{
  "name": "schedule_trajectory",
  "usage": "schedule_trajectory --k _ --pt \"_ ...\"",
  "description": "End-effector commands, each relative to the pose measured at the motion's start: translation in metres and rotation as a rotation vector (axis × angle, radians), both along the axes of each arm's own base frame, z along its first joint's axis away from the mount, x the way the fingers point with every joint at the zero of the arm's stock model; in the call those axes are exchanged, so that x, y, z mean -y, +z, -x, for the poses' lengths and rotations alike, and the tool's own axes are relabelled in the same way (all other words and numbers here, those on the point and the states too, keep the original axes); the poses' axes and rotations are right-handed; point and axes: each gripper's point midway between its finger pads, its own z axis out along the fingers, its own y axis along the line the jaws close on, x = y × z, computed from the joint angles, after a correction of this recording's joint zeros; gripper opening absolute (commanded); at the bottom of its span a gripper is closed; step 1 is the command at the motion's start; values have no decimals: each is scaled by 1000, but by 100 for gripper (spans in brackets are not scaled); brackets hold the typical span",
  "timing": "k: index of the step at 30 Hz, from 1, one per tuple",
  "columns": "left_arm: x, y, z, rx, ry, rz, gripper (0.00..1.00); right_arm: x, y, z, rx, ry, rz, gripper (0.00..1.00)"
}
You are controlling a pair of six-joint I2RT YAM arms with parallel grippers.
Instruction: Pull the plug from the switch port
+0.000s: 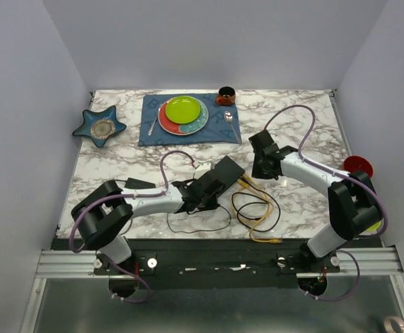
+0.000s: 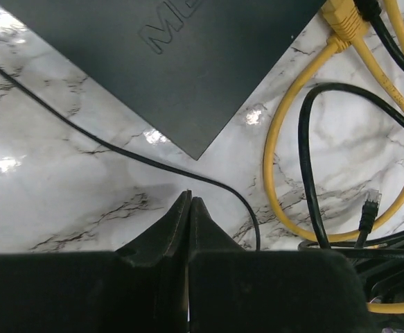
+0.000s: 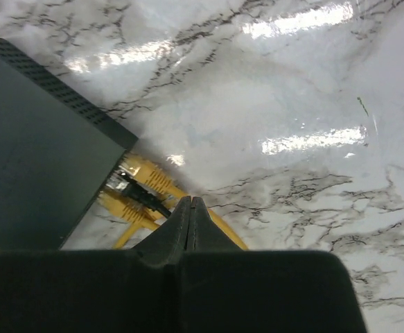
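Note:
The switch (image 1: pixel 221 177) is a flat matte-black box lying askew at mid-table. On its right edge two yellow plugs (image 3: pixel 148 177) and a black plug (image 3: pixel 131 189) sit in its ports. My right gripper (image 3: pixel 190 202) is shut with nothing in it, its tips hovering just right of those plugs, apart from them; the top view shows it (image 1: pixel 255 173) beside the switch's right edge. My left gripper (image 2: pixel 190 199) is also shut and empty, just off the switch's near corner (image 2: pixel 196 149), above a thin black cord (image 2: pixel 118 149). A loose black plug (image 2: pixel 371 202) lies among the cables.
Yellow cable loops (image 1: pixel 257 211) and black cords (image 1: pixel 195 223) sprawl in front of the switch. A small black power brick (image 1: pixel 139 184) lies to the left. At the back are a blue mat (image 1: pixel 226 128) with stacked plates (image 1: pixel 182 112), an orange cup (image 1: pixel 225 95) and a star dish (image 1: pixel 100 126).

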Motion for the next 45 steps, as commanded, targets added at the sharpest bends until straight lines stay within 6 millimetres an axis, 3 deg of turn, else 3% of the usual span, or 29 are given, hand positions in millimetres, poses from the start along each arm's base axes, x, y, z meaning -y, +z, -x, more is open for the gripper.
schedule_trajectory --k 1,8,11,15,22,29,32,35,36,38,39,42,43,45 --pt "19 -11 0 -32 -25 42 9 10 -31 11 -63 -29 19 1" --pt "15 -44 2 -124 -8 -9 9 8 -66 31 -152 -30 -11 1" --pt "4 -52 -1 -153 26 -19 9 0 -68 38 -164 -25 -71 1" --pt "-16 -54 -24 -168 97 -9 9 -21 -60 45 -163 -2 -204 1" --pt "-48 -42 -68 -156 186 -20 9 -63 -35 52 -151 61 -419 1" --pt "-57 -21 -102 -109 205 -38 9 -93 -15 55 -138 134 -483 1" --pt "-63 -13 -110 -85 217 -47 9 -93 -12 52 -117 142 -469 1" --pt "-72 4 -112 -37 224 -70 9 -76 -1 45 -53 125 -384 1" --pt "-78 18 -115 6 239 -75 11 -70 11 39 -2 115 -362 1" --pt "-88 33 -116 61 241 -97 18 -62 23 38 34 125 -327 8" --pt "-92 49 -117 107 246 -86 21 -54 26 34 67 111 -291 11" --pt "-90 67 -108 164 196 -43 46 -47 41 32 120 128 -271 21" --pt "-88 67 -104 168 176 -38 54 -46 42 33 123 132 -266 23" --pt "-85 62 -90 146 137 -48 57 -46 43 35 125 148 -265 27"
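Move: The switch's middle lies about 9 cm ahead of the left hand and 2 cm to its right, some 2 cm lower. The plugs in its port side are about 8 cm ahead and 8 cm to the right. From the right hand, those plugs are some 4 cm left and 1 cm ahead, with the switch's middle 11 cm left and 1 cm ahead, both about 4 cm lower; the cable loop lies 9 cm back and 1 cm left. The left hand, nearly shut, sinks 2 cm and slips 3 cm right behind the switch's near corner, then pushes the port side forward and left some 11 cm, while the shut right hand sinks 4 cm to the table behind the plugs and sweeps left about 8 cm and back 4 cm against the cables, rolling some 20 degrees with its left side rising. Both then lift about 8 cm clear of the switch and cables, the left opening to about half and the right to about a quarter. ##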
